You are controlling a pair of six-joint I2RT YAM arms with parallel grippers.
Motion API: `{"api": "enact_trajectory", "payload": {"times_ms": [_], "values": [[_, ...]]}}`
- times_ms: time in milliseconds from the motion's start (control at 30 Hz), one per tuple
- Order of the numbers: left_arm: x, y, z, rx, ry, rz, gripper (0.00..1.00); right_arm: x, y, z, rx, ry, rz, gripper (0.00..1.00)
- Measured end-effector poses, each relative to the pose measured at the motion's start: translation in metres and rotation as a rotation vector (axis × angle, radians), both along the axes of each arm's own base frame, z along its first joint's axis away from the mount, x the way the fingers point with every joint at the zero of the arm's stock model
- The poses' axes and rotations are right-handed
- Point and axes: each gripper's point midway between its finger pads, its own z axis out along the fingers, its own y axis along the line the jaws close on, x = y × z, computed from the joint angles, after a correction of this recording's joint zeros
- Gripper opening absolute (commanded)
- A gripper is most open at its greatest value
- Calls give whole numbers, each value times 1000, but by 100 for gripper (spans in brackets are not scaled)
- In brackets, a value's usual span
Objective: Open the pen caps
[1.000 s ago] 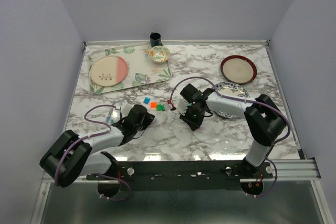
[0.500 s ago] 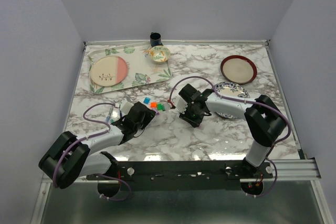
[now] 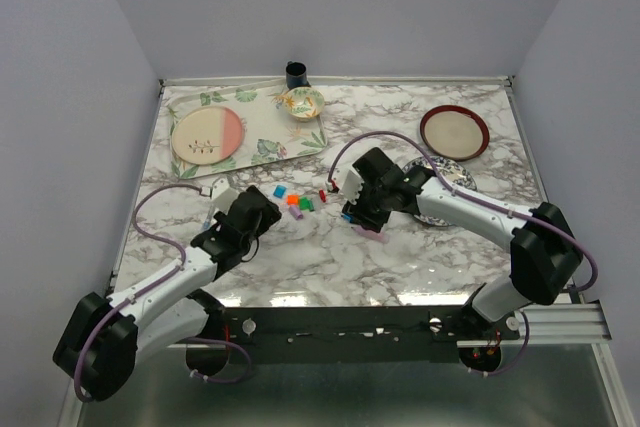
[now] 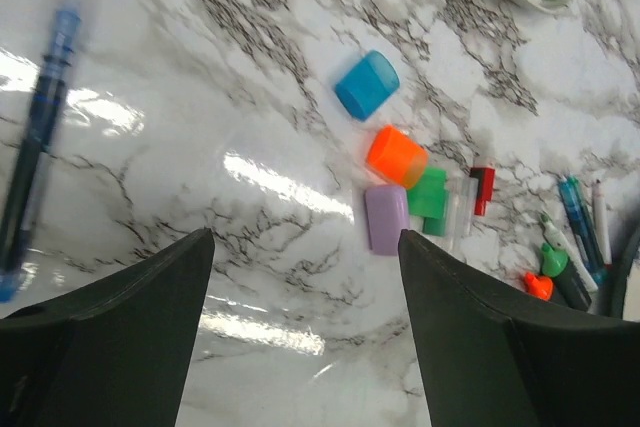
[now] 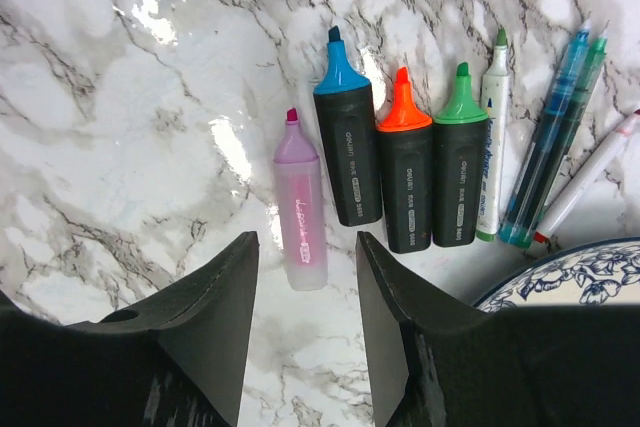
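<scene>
Several loose pen caps lie together on the marble: blue [image 4: 367, 84], orange [image 4: 396, 155], purple [image 4: 386, 218], green [image 4: 430, 197] and red [image 4: 483, 190]. My left gripper [image 4: 305, 247] hangs open just short of them, nothing between its fingers; in the top view it [image 3: 270, 210] is left of the caps [image 3: 296, 203]. My right gripper [image 5: 305, 242] is open over the rear end of a pink highlighter [image 5: 300, 197]. That highlighter lies uncapped beside three black ones with blue [image 5: 347, 147], orange [image 5: 404, 177] and green [image 5: 459, 167] tips.
Thin uncapped pens [image 5: 545, 137] lie right of the highlighters, by a patterned plate [image 5: 590, 277]. A blue pen [image 4: 35, 137] lies far left of the caps. At the back stand a leaf-print tray [image 3: 290, 147] with a plate [image 3: 207, 135], a bowl [image 3: 303, 102], a black cup [image 3: 296, 74] and a red plate [image 3: 454, 132].
Both grippers have opened. The purple cap now lies by the other caps and the pink highlighter on the table beside the black ones. Both arms have drawn back from the middle.
</scene>
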Motion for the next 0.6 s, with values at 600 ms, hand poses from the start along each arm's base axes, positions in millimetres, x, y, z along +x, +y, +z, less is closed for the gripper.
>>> {"api": "enact_trajectory", "payload": {"times_ms": [600], "values": [[13, 88, -16, 402, 294, 113, 62, -8, 9, 16, 82, -5, 52, 52]]}}
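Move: The capped dark-blue pen lies about 11 cm to the left hand's left, 3 cm ahead and 7 cm below it. The blue-capped white marker is some 5 cm left of that pen and 2 cm farther out. Of the loose caps, the blue one is about 9 cm straight ahead of the left hand, and the purple one 4 cm ahead and 3 cm right. From the right hand, the dark-blue pen is roughly 28 cm left, 3 cm ahead and 8 cm below. The empty left hand swings about 9 cm left, away from the loose caps and towards the dark-blue pen, rising some 2 cm at first and then sinking nearly 4 cm, while the wrist rolls its left side up and tips farther down, some 30 degrees in all, and the fingers narrow part-way without touching the pen. The right hand lifts another 1.5 cm or so clear of the uncapped purple highlighter, its fingers staying half open. ##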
